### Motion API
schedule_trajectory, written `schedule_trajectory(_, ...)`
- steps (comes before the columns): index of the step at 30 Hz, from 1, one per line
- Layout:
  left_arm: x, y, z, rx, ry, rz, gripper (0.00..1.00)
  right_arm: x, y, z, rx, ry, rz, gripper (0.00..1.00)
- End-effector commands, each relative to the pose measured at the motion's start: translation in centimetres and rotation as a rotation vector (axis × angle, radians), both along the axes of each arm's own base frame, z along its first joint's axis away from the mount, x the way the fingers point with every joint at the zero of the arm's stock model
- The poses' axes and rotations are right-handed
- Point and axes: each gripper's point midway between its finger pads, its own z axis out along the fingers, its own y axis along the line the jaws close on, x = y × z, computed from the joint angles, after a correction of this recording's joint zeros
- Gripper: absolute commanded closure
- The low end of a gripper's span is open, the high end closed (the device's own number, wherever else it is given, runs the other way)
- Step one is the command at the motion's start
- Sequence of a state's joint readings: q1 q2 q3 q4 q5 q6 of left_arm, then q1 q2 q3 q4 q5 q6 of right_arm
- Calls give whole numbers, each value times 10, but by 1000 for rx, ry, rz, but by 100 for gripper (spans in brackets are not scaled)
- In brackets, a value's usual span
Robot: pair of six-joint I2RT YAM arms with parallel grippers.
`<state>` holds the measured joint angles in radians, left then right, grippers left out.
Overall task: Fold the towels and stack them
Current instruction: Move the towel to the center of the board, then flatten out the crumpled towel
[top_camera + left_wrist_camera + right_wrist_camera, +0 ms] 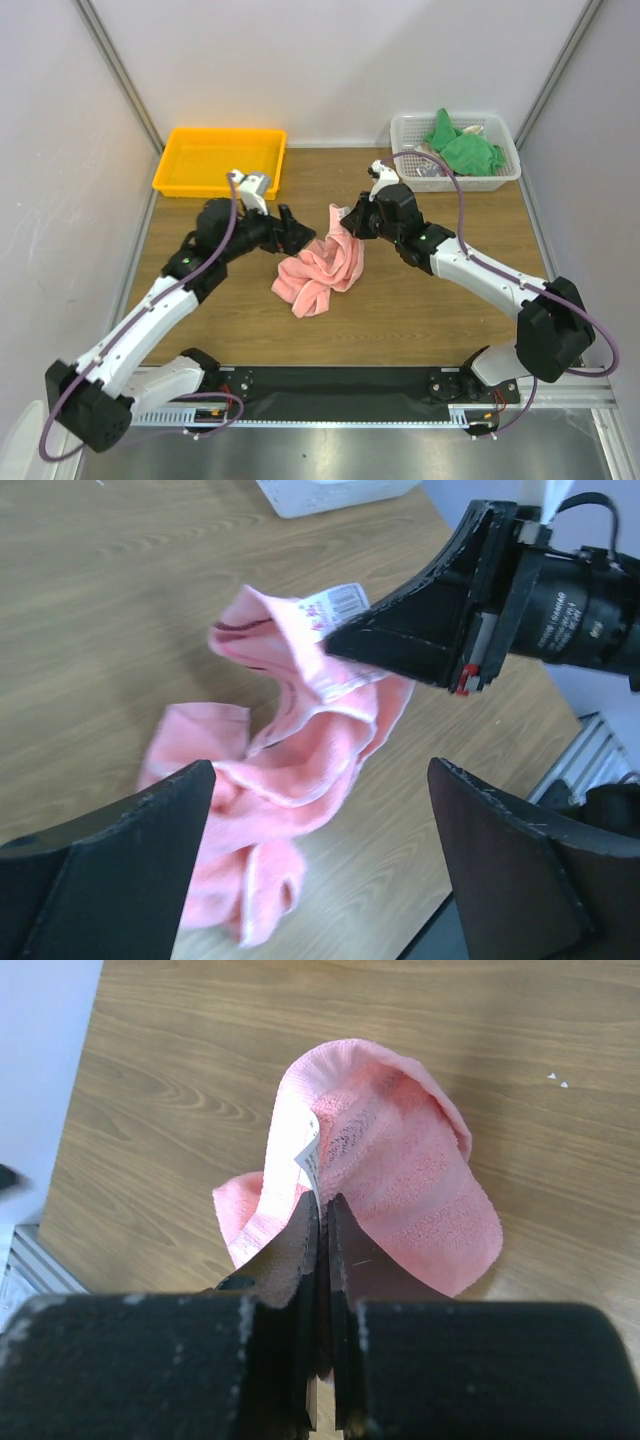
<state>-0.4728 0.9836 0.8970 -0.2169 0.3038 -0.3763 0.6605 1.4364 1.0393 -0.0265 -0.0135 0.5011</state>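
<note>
The salmon-pink towel (318, 272) lies crumpled mid-table, with one edge pulled up. My right gripper (345, 222) is shut on that raised edge beside the white label; in the right wrist view its jaws (322, 1205) pinch the towel (410, 1180). My left gripper (300, 236) hovers at the towel's left side, open. In the left wrist view its fingers (320, 780) stand wide apart over the towel (290, 770), holding nothing, and the right gripper (335, 640) grips the edge opposite. Green towels (462, 148) lie bunched in the white basket (512, 160).
A yellow tray (225, 131) sits at the back left. The white basket stands at the back right corner. Grey walls close in both sides and the back. Both arm bases sit on the black rail at the near edge.
</note>
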Motion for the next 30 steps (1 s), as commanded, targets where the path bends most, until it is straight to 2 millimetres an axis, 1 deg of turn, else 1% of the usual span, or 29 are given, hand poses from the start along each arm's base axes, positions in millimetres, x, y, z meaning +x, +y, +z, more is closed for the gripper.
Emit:
schedule_trajectory(1,21,-20,-4,-88,10,115,8,11,2,35,87,-76,-30,100)
schedule_trajectory(2,17,-33,-4,-93,5,101,9,12,0,37,89,-78,-36,100)
schedule_trajectory(3,20,-41,-11,-75,13,110,9,12,-3,38,90,-82,-41,100)
schedule_trajectory(4,28,-38,-10,-59,-3,175,13,12,-5,42,95,-94,-41,100)
schedule_trajectory(5,25,-48,-12,-49,-1,169,14,12,-8,45,94,-102,-40,100)
schedule_trajectory(6,30,-51,-7,-57,-3,193,15,12,-9,46,94,-106,-39,100)
schedule_trajectory(7,33,-57,-15,-42,18,211,17,11,-10,47,96,-110,-38,100)
schedule_trajectory(8,35,-60,-19,-43,34,217,19,10,-12,52,103,-124,-37,100)
schedule_trajectory(9,38,-64,-19,-66,55,230,20,10,-14,53,103,-128,-44,100)
schedule_trajectory(10,41,-68,-30,-57,84,236,22,8,-15,51,106,-126,-46,100)
schedule_trajectory(11,42,-70,-34,-57,99,250,23,9,-16,54,116,-140,-48,100)
schedule_trajectory(12,43,-71,-38,-69,121,264,23,8,-18,56,123,-142,-51,100)
schedule_trajectory(13,44,-74,-46,-62,139,274,23,9,-19,55,125,-142,-54,100)
schedule_trajectory(14,44,-74,-48,-67,147,279,23,7,-16,54,130,-140,-42,100)
schedule_trajectory(16,47,-78,-45,-102,137,278,24,7,-16,56,138,-142,-39,100)
schedule_trajectory(19,49,-87,-29,-156,96,247,24,8,-13,52,139,-131,-34,100)
schedule_trajectory(22,49,-89,-29,-160,86,243,26,9,-14,51,138,-128,-37,100)
schedule_trajectory(23,51,-88,-29,-163,85,251,28,10,-15,51,139,-130,-44,100)
schedule_trajectory(24,51,-87,-32,-160,89,263,32,10,-15,51,139,-127,-48,100)
schedule_trajectory(25,52,-87,-30,-171,85,265,34,10,-16,51,142,-125,-52,100)
schedule_trajectory(27,51,-88,-34,-180,84,259,38,11,-17,52,146,-126,-56,100)
schedule_trajectory(28,51,-93,-27,-205,60,232,41,10,-18,53,150,-127,-55,100)
schedule_trajectory(29,50,-97,-25,-208,48,210,43,10,-17,54,160,-121,-52,100)
schedule_trajectory(30,50,-99,-29,-195,32,187,49,9,-18,56,166,-122,-50,100)
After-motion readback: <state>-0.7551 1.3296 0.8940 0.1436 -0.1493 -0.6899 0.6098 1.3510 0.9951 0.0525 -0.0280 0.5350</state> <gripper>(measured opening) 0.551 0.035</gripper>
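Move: The towel's upper edge, pinched in the right hand's shut fingers, lies about 9 cm to the left hand's right, 4 cm ahead and 6 cm lower. The towel's loose lower folds lie some 4 cm to the left hand's right, level with it fore and aft, about 22 cm below. The yellow bin stands roughly 28 cm ahead and 24 cm left of the left hand; the white basket is about 24 cm ahead and 31 cm right of the right hand. The towel's held edge is raised about 3 cm and drawn slightly right by the right hand, still pinching it, while the left hand comes in beside it. The left hand travels some 8 cm right and edges forward, sinking about 8 cm before rising 3 cm; it turns roughly 15 degrees counter-clockwise and closes to about half-open around the edge next to the right fingertips. ##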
